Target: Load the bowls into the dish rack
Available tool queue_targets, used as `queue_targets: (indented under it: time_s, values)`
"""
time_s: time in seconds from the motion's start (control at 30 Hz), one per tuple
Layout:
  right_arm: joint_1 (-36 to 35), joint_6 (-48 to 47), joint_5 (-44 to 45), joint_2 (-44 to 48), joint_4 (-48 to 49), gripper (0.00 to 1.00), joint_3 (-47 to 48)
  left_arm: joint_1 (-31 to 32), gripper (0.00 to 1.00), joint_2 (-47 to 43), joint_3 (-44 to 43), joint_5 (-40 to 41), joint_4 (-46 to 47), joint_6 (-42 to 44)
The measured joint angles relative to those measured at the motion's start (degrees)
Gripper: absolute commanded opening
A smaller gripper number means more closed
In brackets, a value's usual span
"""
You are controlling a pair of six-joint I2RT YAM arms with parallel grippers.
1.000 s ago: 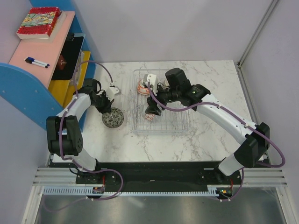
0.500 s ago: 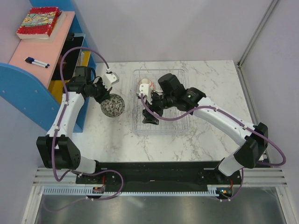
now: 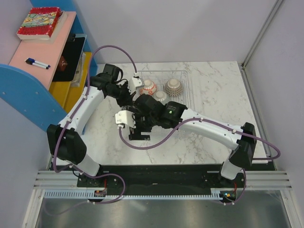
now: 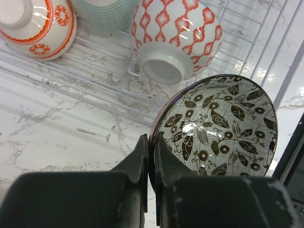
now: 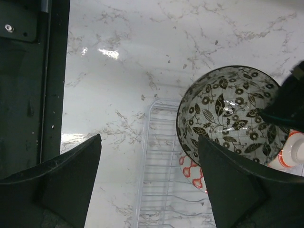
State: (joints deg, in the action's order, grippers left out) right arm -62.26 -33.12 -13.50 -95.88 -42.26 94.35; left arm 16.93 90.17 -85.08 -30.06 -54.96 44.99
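My left gripper (image 4: 152, 152) is shut on the rim of a bowl with a black leaf-and-flower pattern (image 4: 218, 123), held tilted over the left end of the dish rack (image 4: 71, 61). Several bowls lie upside down in the rack: a red-diamond one (image 4: 175, 33) just past the held bowl, an orange-trimmed one (image 4: 38, 23) and a teal one (image 4: 102, 14). My right gripper (image 5: 149, 161) hangs open and empty above the rack's corner (image 5: 161, 156), beside the patterned bowl (image 5: 228, 114). In the top view both arms cross over the rack (image 3: 187, 109) and hide the held bowl.
The rack's far half also holds a brownish patterned bowl (image 3: 173, 87) near the orange-trimmed bowl (image 3: 148, 86). A blue and pink shelf unit (image 3: 42, 61) stands along the table's left side. The black base rail (image 5: 28, 85) runs along the near edge. White walls close in the back and right.
My left arm swung right, carrying the patterned bowl from the table to the rack's left end. My right gripper opened, left the red-diamond bowl in the rack and drew back toward the near-left corner.
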Motion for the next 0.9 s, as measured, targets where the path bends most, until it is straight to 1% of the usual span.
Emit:
queue_targets:
  time_s: [0.03, 0.1, 0.2, 0.3, 0.4, 0.47, 0.57, 0.6, 0.63, 0.67, 0.7, 0.77, 0.87, 0.9]
  values:
    - [-1.03, -0.55, 1.7, -0.81, -0.26, 0.84, 0.0, 0.59, 0.02, 0.46, -0.63, 0.04, -0.52, -0.2]
    - [-2.51, -1.64, 4.61, -2.64, -0.83, 0.82, 0.0, 1.64, 0.02, 1.14, -1.88, 0.2, -1.29, -0.37]
    - [-3.21, -2.75, 7.91, -4.98, -1.62, 0.75, 0.33, 3.37, 0.02, 1.29, -2.95, 0.79, -2.34, -0.44]
    - [-3.19, -3.91, 11.54, -6.75, -2.25, 0.67, 0.87, 4.81, 0.02, 1.29, -3.17, 1.33, -3.34, -0.44]
    - [-3.1, -4.87, 14.43, -7.93, -2.82, 0.63, 2.03, 5.66, 0.02, 1.29, -3.17, 1.51, -4.39, -0.44]
    - [-3.1, -5.44, 15.74, -8.5, -2.99, 0.63, 2.91, 6.05, 0.02, 1.29, -3.17, 1.64, -5.09, -0.44]
    - [-3.13, -6.16, 17.16, -8.92, -3.19, 0.58, 3.63, 6.47, 0.02, 1.27, -3.17, 2.08, -5.66, -0.44]
    - [-3.13, -6.23, 17.27, -8.98, -3.3, 0.51, 3.63, 6.58, 0.02, 1.25, -3.17, 2.27, -5.73, -0.46]
    - [-3.13, -6.32, 17.38, -9.09, -3.5, 0.49, 3.63, 6.71, 0.02, 1.22, -3.17, 2.51, -5.66, -0.46]
    - [-3.17, -6.34, 17.29, -9.22, -3.89, 0.49, 3.65, 6.84, 0.02, 1.16, -3.19, 2.91, -5.55, -0.46]
    - [-3.28, -6.64, 17.44, -9.4, -4.24, 0.51, 3.65, 6.93, 0.02, 1.16, -3.34, 2.99, -5.64, -0.44]
    - [-3.37, -6.91, 17.46, -9.77, -4.81, 0.53, 3.78, 7.02, 0.02, 1.07, -3.39, 3.06, -5.81, -0.44]
    - [-3.37, -7.39, 17.66, -10.6, -5.79, 0.5, 4.33, 7.23, 0.02, 1.05, -3.45, 3.06, -6.25, -0.46]
    - [-3.34, -7.43, 17.68, -10.84, -5.99, 0.47, 4.5, 7.28, 0.02, 1.05, -3.45, 3.13, -6.23, -0.44]
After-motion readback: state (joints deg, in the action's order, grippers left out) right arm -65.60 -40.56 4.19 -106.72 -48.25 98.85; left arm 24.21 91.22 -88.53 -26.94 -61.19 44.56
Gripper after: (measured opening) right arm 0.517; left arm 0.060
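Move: The dark patterned bowl is already pinched by its rim in the left fingers, its middle some 5 cm back, 3 cm right and slightly below them; from the right hand it lies about 9 cm ahead, 4 cm left and 7 cm lower. In the rack, about 10 cm below the left hand, the red-diamond bowl is level and 10 cm right, the green bowl 7 cm ahead and 12 cm right, the orange-rimmed bowl 12 cm ahead and 7 cm right. The patterned bowl, still pinched by the left hand, is carried about 4 cm back and to the right towards the right gripper, then held there. The right hand sinks some 6 cm and reaches about 3 cm forward to the bowl's near edge, tipping its fingers roughly 20 degrees steeper downward while they narrow from wide open to half open, one on each side of the rim; whether they touch it can't be told. ##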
